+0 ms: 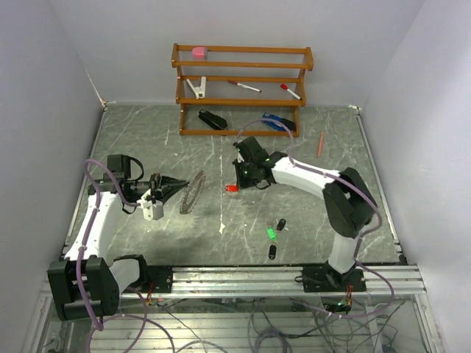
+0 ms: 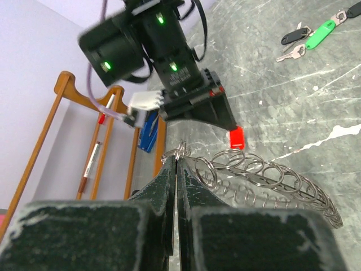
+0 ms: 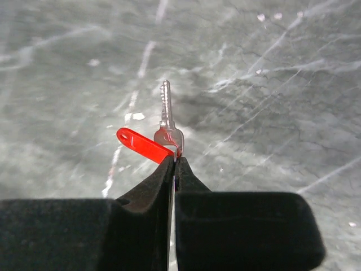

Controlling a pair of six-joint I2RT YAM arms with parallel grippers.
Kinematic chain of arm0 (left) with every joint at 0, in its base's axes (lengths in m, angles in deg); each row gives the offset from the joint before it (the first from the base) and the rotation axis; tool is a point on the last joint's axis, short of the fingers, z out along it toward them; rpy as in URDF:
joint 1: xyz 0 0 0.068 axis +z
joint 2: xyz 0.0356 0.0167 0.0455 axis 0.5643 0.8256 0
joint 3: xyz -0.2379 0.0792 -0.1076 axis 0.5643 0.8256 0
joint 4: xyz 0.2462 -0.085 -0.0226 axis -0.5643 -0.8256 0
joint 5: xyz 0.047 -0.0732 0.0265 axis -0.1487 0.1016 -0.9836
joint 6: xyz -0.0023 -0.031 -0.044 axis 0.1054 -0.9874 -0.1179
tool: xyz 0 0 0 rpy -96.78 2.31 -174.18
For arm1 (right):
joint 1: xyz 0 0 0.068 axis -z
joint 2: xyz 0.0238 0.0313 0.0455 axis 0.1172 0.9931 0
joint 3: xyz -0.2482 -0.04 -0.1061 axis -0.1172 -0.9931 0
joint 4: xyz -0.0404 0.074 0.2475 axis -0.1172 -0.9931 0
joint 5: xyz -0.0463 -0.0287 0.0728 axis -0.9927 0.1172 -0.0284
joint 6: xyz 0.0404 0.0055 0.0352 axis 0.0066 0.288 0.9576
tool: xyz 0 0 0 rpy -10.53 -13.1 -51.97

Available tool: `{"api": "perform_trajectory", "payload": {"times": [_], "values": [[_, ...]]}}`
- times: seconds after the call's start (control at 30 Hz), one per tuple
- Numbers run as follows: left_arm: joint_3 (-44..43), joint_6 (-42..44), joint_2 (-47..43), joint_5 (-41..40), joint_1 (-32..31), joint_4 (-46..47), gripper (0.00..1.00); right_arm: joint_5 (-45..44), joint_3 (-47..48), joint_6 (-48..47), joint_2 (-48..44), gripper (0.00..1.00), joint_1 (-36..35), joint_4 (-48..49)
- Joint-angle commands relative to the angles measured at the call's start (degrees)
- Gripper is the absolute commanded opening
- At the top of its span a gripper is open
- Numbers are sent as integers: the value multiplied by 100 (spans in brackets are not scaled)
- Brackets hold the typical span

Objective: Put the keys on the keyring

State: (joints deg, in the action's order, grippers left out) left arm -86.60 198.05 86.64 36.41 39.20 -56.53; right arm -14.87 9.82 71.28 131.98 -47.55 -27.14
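Observation:
The keyring (image 1: 193, 193), a big ring of coiled silvery wire (image 2: 271, 178), lies left of centre. My left gripper (image 1: 174, 187) is shut on its near end (image 2: 178, 159). The red key (image 1: 232, 189) hangs just above the table to the right of the keyring. My right gripper (image 1: 240, 182) is shut on the ring joining its red tag (image 3: 144, 145) to its silver blade (image 3: 165, 107), fingertips together (image 3: 174, 161). In the left wrist view the red key (image 2: 237, 137) shows beyond the ring. A green key (image 1: 271, 233) and two black keys (image 1: 281, 224) (image 1: 272, 251) lie on the table nearer the front.
A wooden rack (image 1: 243, 88) stands at the back with a pink eraser (image 1: 199, 52), markers and a clip on its shelves. A black stapler (image 1: 212, 119) and a blue object (image 1: 277, 122) sit at its foot. An orange pencil (image 1: 321, 143) lies at the right.

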Motion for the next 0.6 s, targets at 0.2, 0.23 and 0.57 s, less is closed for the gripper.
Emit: {"api": "perform_trajectory", "payload": {"times": [0.2,0.23,0.57], "values": [[-603,3696,0,546,20,-445,7,1894,887,-909,-1769,0,-11,-158],[-596,3700,18,547,8,-411,7,2030,1123,-945,-1742,0,-60,-251],[-646,3700,23,543,-84,-339,7,2907,1660,-1162,-1498,0,-515,-494]]}}
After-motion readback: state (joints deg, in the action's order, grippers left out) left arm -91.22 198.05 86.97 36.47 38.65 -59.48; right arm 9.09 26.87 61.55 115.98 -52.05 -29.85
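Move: The small ring of the keyring, pinched in the left fingertips, is the goal for the red-tagged key in the right fingers: from the right hand about 13 cm left, 8 cm back and 17 cm higher. The keyring's disc hangs from it, its middle some 12 cm back, 11 left and 13 above the right hand. On the table the green-tagged key lies about 16 cm back, 12 right and 4 below. From the left hand the red-tagged key is about 9 cm ahead, 12 right, 18 lower. The red-tagged key, still pinched in the shut right fingers, is carried quickly up about 25 cm towards the ring in the left fingertips, veering left and, late on, back. Meanwhile the right wrist turns some 45 degrees, its fingers swinging from mostly down to mostly left. The left hand keeps its pinch on the ring and lifts about 2 cm. ##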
